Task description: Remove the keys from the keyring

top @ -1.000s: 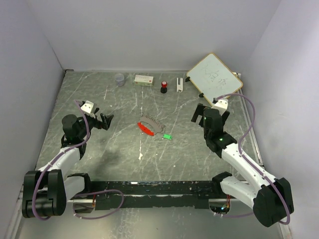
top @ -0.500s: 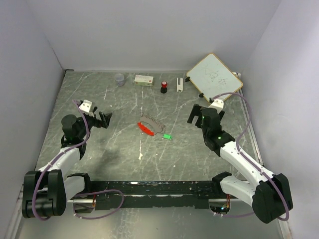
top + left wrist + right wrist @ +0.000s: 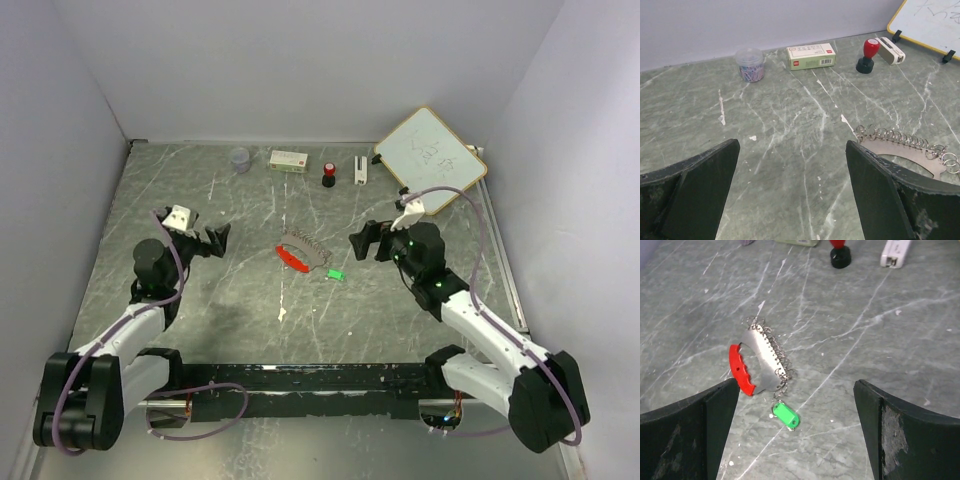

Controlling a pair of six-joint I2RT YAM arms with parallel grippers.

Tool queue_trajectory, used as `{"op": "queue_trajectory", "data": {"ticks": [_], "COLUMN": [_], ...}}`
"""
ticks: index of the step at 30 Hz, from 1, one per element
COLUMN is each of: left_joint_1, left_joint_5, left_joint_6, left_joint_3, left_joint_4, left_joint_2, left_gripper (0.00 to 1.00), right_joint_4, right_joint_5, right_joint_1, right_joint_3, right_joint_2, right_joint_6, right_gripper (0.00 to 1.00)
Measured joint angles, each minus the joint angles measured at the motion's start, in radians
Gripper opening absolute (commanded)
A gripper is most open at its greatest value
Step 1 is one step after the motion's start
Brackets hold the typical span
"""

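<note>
The keyring [image 3: 305, 248] lies mid-table: a curved grey metal strip edged with a row of small wire rings. The elongated red handle [image 3: 291, 259] lies along its near side, and the tiny green key [image 3: 336, 274] lies just to its right. In the right wrist view the rings [image 3: 771, 352], the red handle [image 3: 740, 370] and the green key [image 3: 785, 415] lie between my open fingers, on the table ahead. My right gripper [image 3: 365, 242] [image 3: 796, 400] is open and empty, just right of the keyring. My left gripper [image 3: 214, 242] [image 3: 792, 155] is open and empty, left of the keyring [image 3: 900, 137], which its right finger partly hides.
Along the back edge stand a clear cup of paper clips [image 3: 240, 159], a green-and-white box [image 3: 289, 159], a red-and-black knob [image 3: 328, 175] and a small white device [image 3: 360, 168]. A whiteboard [image 3: 430, 155] leans at the back right. Walls close off the table's left, back and right sides.
My right gripper has swung left, from beside the whiteboard to close beside the keyring. My left arm has shifted slightly. The keyring and key have not moved.
</note>
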Motion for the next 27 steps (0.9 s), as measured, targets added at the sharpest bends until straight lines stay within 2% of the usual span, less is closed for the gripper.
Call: {"op": "queue_trajectory", "data": {"ticks": [7,9,12,14,15,24,27], "left_joint_1": [-0.14,-0.161,-0.169,-0.17,-0.17,-0.171,-0.171], "left_joint_5": [-0.159,-0.195,-0.221,-0.227,-0.228,-0.218,-0.23], "left_joint_6": [0.055,0.069,0.076,0.075,0.075,0.09,0.089], "left_joint_3": [0.08,0.105,0.108,0.107,0.105,0.105,0.105], "left_joint_4": [-0.116,-0.14,-0.145,-0.142,-0.14,-0.185,-0.194], "left_joint_2": [0.036,0.051,0.055,0.055,0.055,0.06,0.062], "left_gripper": [0.99,1.0,1.0,1.0,1.0,0.99,1.0], "right_joint_4": [-0.021,-0.034,-0.037,-0.038,-0.037,-0.002,0.025], "right_joint_5": [-0.031,-0.016,-0.006,-0.002,-0.002,-0.009,-0.017], "right_joint_1": [0.065,0.106,0.141,0.146,0.147,0.159,0.16], "right_joint_3": [0.048,0.048,0.049,0.053,0.056,0.064,0.067], "right_joint_2": [0.163,0.193,0.231,0.261,0.277,0.387,0.425], "right_joint_6": [-0.038,-0.044,-0.054,-0.056,-0.054,-0.029,-0.016], "right_gripper": [1.0,0.89,0.5,0.36,0.33,0.37,0.41]}}
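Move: The green tag, hooked to the end of the ringed metal plate, lies about 7 cm to the right hand's left, level with it front to back and roughly 15 cm below. The plate's middle stands some 7 cm farther out and 14 cm left of that hand, its red handle about 4 cm out and 17 cm left. From the left hand the tag is around 26 cm to the right, 3 cm back and 15 cm down. Towards the green tag the right hand sinks about 11 cm, swinging some 6 cm left mostly in the first half, then dropping nearly straight. Its fingers tip about 15 degrees further down and turn slightly counter-clockwise, narrowing from wide open to roughly a third and stopping still above the tag. The left hand, open, shifts a couple of centimetres right, then sinks as much. ##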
